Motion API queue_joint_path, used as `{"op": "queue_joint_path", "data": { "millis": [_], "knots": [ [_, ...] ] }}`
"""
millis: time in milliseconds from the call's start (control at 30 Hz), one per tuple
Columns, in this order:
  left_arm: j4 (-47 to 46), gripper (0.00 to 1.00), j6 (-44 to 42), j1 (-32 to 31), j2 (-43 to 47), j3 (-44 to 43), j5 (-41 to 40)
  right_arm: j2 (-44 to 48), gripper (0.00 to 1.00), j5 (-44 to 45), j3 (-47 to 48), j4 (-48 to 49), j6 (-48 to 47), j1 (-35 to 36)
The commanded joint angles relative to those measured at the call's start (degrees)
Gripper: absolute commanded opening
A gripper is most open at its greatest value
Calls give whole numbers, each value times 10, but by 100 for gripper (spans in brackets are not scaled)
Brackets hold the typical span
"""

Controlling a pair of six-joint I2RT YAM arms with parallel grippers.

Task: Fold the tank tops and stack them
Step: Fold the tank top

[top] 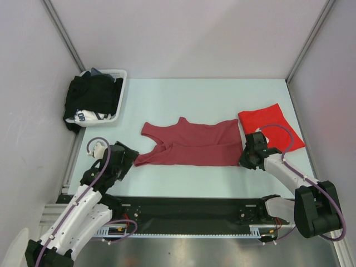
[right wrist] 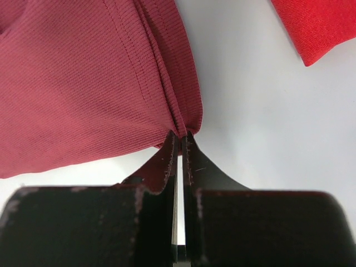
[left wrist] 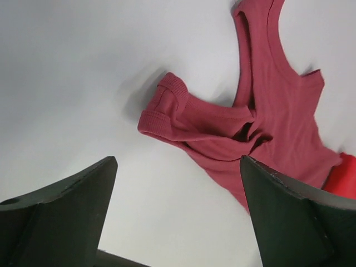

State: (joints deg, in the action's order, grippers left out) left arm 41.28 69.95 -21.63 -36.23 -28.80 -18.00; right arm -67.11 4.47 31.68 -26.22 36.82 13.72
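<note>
The dusty maroon tank top (top: 189, 146) lies lengthwise across the middle of the table, straps toward the left. My right gripper (top: 248, 158) is shut on its hem corner at the right end; in the right wrist view the ribbed cloth (right wrist: 83, 83) bunches into the closed tips (right wrist: 181, 133). My left gripper (top: 129, 158) stands open just short of the strap end. In the left wrist view its jaws (left wrist: 178, 161) are wide apart over bare table, and the curled strap (left wrist: 167, 108) lies ahead. The bright red tank top (top: 271, 125) lies folded at the right.
A white basket (top: 114, 71) at the back left holds black garments (top: 92, 94) and a white cloth with dark lettering (top: 83, 115). White walls close in the table on three sides. A black rail (top: 189, 208) runs along the near edge between the arm bases.
</note>
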Motion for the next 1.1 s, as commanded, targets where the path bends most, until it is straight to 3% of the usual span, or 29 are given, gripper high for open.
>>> {"op": "queue_joint_path", "data": {
  "millis": [0, 467, 567, 667, 767, 800, 900, 1067],
  "knots": [
    [-32, 97, 69, 10, 16, 19, -10, 6, 0, -2, 10, 2, -9, -4],
    [-117, 92, 51, 66, -112, 33, 69, 7, 0, -9, 10, 5, -8, -6],
    [-145, 86, 50, 69, -147, 37, 82, 7, 0, -10, 11, 6, -7, -5],
    [-170, 75, 46, 70, -187, 33, 102, 7, 0, -12, 13, 6, -6, -6],
    [-180, 53, 46, 73, -239, 23, 119, 8, 0, -13, 13, 6, -5, -6],
    [-175, 33, 48, 75, -248, 18, 120, 8, 0, -14, 13, 7, -5, -6],
    [-134, 2, 51, 83, -270, -6, 105, 8, 0, -13, 13, 6, -4, -6],
    [-74, 0, 39, 114, -294, -53, 103, 7, 0, -11, 12, 3, -7, -6]
  ]
}}
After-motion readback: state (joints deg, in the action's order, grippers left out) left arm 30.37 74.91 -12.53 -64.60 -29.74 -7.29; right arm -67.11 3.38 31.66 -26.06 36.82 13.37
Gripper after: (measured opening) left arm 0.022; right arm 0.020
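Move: The tank top's near-left corner lies about 8 cm below the left hand, only some 2 cm ahead and 1 cm to its right. The top's far-left corner is roughly 13 cm farther out than that corner and 2 cm to its right; the white basket stands about 27 cm ahead and 14 cm left of the left hand. From the right hand, the near-left corner is some 35 cm to the left, level front to back. The left fingers close from wide open and pinch the near-left corner of the tank top, after the hand sinks about 8 cm and eases some 2 cm forward onto it, tipping nearly 20 degrees further towards pointing down; it lifts slightly at the very end. The right hand stays put, still pinching the near-right corner. ##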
